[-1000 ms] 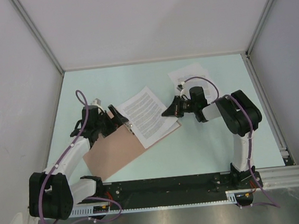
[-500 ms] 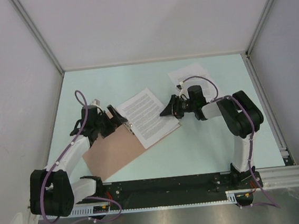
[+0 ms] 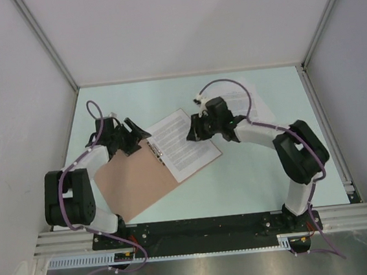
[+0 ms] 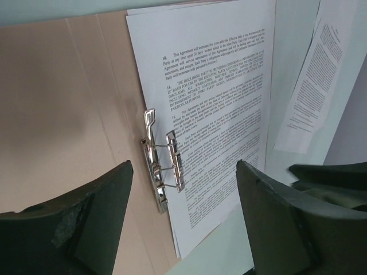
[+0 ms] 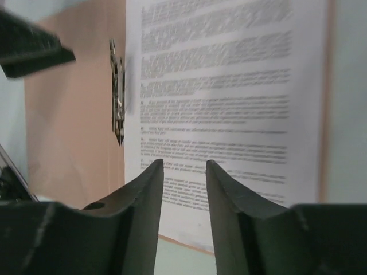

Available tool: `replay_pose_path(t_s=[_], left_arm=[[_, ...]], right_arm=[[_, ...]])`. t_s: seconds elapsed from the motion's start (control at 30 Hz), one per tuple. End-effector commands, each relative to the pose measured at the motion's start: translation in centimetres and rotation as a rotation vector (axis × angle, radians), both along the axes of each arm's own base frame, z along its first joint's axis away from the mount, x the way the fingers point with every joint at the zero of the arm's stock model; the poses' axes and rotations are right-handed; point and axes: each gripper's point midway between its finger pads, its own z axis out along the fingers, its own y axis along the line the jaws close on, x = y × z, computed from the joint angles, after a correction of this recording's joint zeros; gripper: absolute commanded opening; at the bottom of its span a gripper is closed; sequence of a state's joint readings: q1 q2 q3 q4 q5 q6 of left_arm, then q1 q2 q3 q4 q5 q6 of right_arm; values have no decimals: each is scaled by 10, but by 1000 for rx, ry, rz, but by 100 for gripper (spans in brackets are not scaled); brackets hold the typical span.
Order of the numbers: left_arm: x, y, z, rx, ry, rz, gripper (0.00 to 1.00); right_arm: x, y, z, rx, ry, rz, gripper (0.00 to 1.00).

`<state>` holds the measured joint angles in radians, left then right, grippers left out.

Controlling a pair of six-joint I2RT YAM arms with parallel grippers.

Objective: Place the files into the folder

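Note:
The folder (image 3: 136,181) lies open on the table, salmon-brown, with a metal clip (image 4: 163,166) along its hinge. One printed sheet of the files (image 3: 181,144) rests on the folder's right half. A second sheet (image 3: 257,109) lies on the table at the back right, partly under the right arm. My left gripper (image 3: 137,132) hovers over the clip, its jaws wide open and empty. My right gripper (image 3: 193,131) hangs over the sheet's right part. In the right wrist view its fingers (image 5: 150,189) stand apart, the printed sheet (image 5: 229,86) showing between them, nothing held.
Grey walls with metal rails enclose the pale green table (image 3: 252,176) on three sides. The black base rail (image 3: 205,229) runs along the near edge. Purple cables loop over both arms.
My right gripper has opened and moved left and back over the sheet in the folder. My left arm has reached further back, and its jaws have narrowed a little.

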<state>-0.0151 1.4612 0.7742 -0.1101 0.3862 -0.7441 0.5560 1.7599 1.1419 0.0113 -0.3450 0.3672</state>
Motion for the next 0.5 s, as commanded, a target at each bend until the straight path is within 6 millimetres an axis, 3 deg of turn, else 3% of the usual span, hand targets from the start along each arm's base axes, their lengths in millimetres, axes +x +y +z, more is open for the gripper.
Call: replay_pose_path(t_s=[0.0, 0.2, 0.47], left_arm=[[24, -4, 10, -30, -54, -24, 78], [38, -2, -11, -13, -28, -16, 78], [58, -4, -17, -26, -37, -13, 78]], right_arm=[[-14, 33, -33, -29, 25, 43, 35], [-36, 63, -54, -15, 63, 122, 11], [-47, 71, -82, -19, 133, 141, 0]])
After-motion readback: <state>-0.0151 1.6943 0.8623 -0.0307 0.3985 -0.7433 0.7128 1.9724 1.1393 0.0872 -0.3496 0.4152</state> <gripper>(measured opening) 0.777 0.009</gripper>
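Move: The papers already lie on the folder. Their middle is about level with my right hand, some 6 cm to its left and 9 cm below. The metal clip is 3 cm back and about 15 cm to the left, and the loose sheets are some 12 cm ahead and 15 cm to the right. For my left hand, the clip is about 5 cm to the right, roughly level and some 6 cm below, with the papers' middle around 14 cm to the right. I bring my right hand down about 8 cm while sweeping it left and back some 5 cm each, shutting the half-open fingers so the closed tips arrive close over the papers beside the clip, perhaps touching. My left hand sinks about 4 cm and eases 3 cm forward, fingers still wide, towards the clip's upper end, tipping slightly down. ##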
